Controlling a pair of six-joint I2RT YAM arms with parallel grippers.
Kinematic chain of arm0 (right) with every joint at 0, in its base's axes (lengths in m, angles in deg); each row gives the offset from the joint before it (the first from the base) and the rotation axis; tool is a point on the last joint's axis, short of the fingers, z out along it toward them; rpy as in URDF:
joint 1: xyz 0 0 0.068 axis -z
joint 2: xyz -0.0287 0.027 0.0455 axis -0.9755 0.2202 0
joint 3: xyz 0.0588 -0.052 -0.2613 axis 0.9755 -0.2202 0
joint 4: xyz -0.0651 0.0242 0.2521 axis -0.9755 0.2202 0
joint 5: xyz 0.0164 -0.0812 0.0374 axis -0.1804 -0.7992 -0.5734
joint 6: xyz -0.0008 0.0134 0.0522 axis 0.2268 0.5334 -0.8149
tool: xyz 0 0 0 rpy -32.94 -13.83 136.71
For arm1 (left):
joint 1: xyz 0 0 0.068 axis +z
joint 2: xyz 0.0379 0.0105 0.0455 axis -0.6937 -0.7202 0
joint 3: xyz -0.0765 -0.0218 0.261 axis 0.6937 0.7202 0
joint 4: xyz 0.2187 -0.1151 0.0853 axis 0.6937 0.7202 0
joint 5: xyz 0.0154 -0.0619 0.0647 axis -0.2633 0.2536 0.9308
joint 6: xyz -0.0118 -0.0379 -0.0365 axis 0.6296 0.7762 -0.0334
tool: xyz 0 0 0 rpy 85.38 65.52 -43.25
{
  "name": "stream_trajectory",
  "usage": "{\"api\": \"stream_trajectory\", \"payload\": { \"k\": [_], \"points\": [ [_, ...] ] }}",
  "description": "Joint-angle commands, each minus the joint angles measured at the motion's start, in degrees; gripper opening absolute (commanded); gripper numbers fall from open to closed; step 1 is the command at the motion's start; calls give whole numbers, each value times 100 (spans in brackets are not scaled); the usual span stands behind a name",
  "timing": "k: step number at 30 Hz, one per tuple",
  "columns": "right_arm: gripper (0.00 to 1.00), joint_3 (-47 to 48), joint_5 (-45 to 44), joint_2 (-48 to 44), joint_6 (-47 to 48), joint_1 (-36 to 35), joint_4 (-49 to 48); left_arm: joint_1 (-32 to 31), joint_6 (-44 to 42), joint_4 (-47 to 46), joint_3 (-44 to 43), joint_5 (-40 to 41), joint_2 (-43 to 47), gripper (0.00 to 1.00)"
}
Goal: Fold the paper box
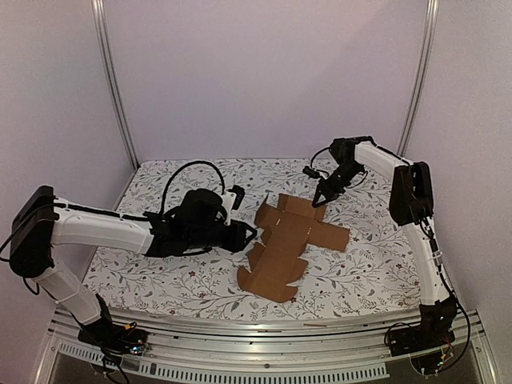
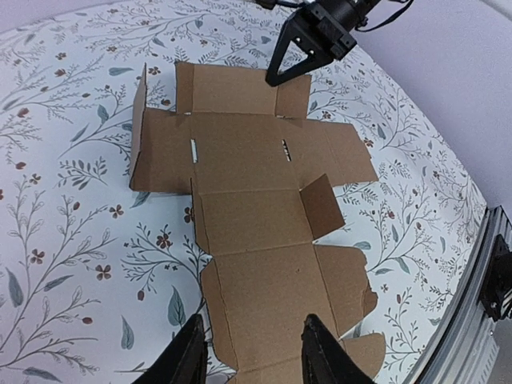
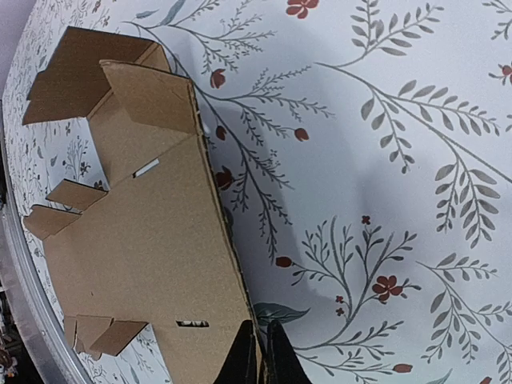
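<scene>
The paper box (image 1: 288,240) is a brown cardboard cut-out lying mostly flat on the floral tablecloth, with a few side flaps tilted up. In the right wrist view the box (image 3: 152,240) fills the left side, and my right gripper (image 3: 262,356) is shut on its far edge, with the thin card pinched between the black fingers. From above, that gripper (image 1: 320,200) sits at the box's back right corner. My left gripper (image 1: 254,234) is at the box's left side. Its jaws (image 2: 256,356) are open over the near panel of the box (image 2: 256,240) and hold nothing.
The floral cloth (image 1: 160,272) covers the table. A metal rail (image 1: 264,328) runs along the near edge, also seen in the left wrist view (image 2: 480,264). Two upright frame posts (image 1: 112,80) (image 1: 420,72) stand at the back corners, with plain walls behind.
</scene>
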Motion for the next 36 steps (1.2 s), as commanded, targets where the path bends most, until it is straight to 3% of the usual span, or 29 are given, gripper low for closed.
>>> {"api": "stream_trajectory", "payload": {
  "k": [1, 7, 13, 16, 25, 36],
  "points": [
    [7, -402, -352, -689, 433, -48, 82, -109, 71, -129, 186, 120, 208, 40],
    [6, -1364, -450, -1294, 683, -77, 225, -113, 66, -111, 289, 176, 324, 40],
    [8, -2835, -459, -2004, 260, -86, -81, -113, 100, -206, 407, 186, 330, 40],
    [11, -3140, -382, -2255, 226, -87, -93, -113, 91, -263, 422, 187, 272, 40],
    [22, -2193, 336, -1174, 495, -85, 864, -122, 124, -348, 426, 93, 181, 40],
    [33, -1552, 294, -507, 476, -85, 924, -131, 111, -270, 415, 56, 152, 40]
  ]
}}
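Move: The right fingers already pinch the far flap of the paper box near its right end; the flap's middle lies about 5 cm to their left. From that hand the slotted panel is some 7 cm back and 8 cm left, the right side flap about 10 cm back and 3 cm right, all some 3 cm lower. From the left hand the far flap is some 18 cm ahead, 15 cm right and 11 cm below. The right hand drags the paper box back about 10 cm by its pinched far flap, then partly opens. ##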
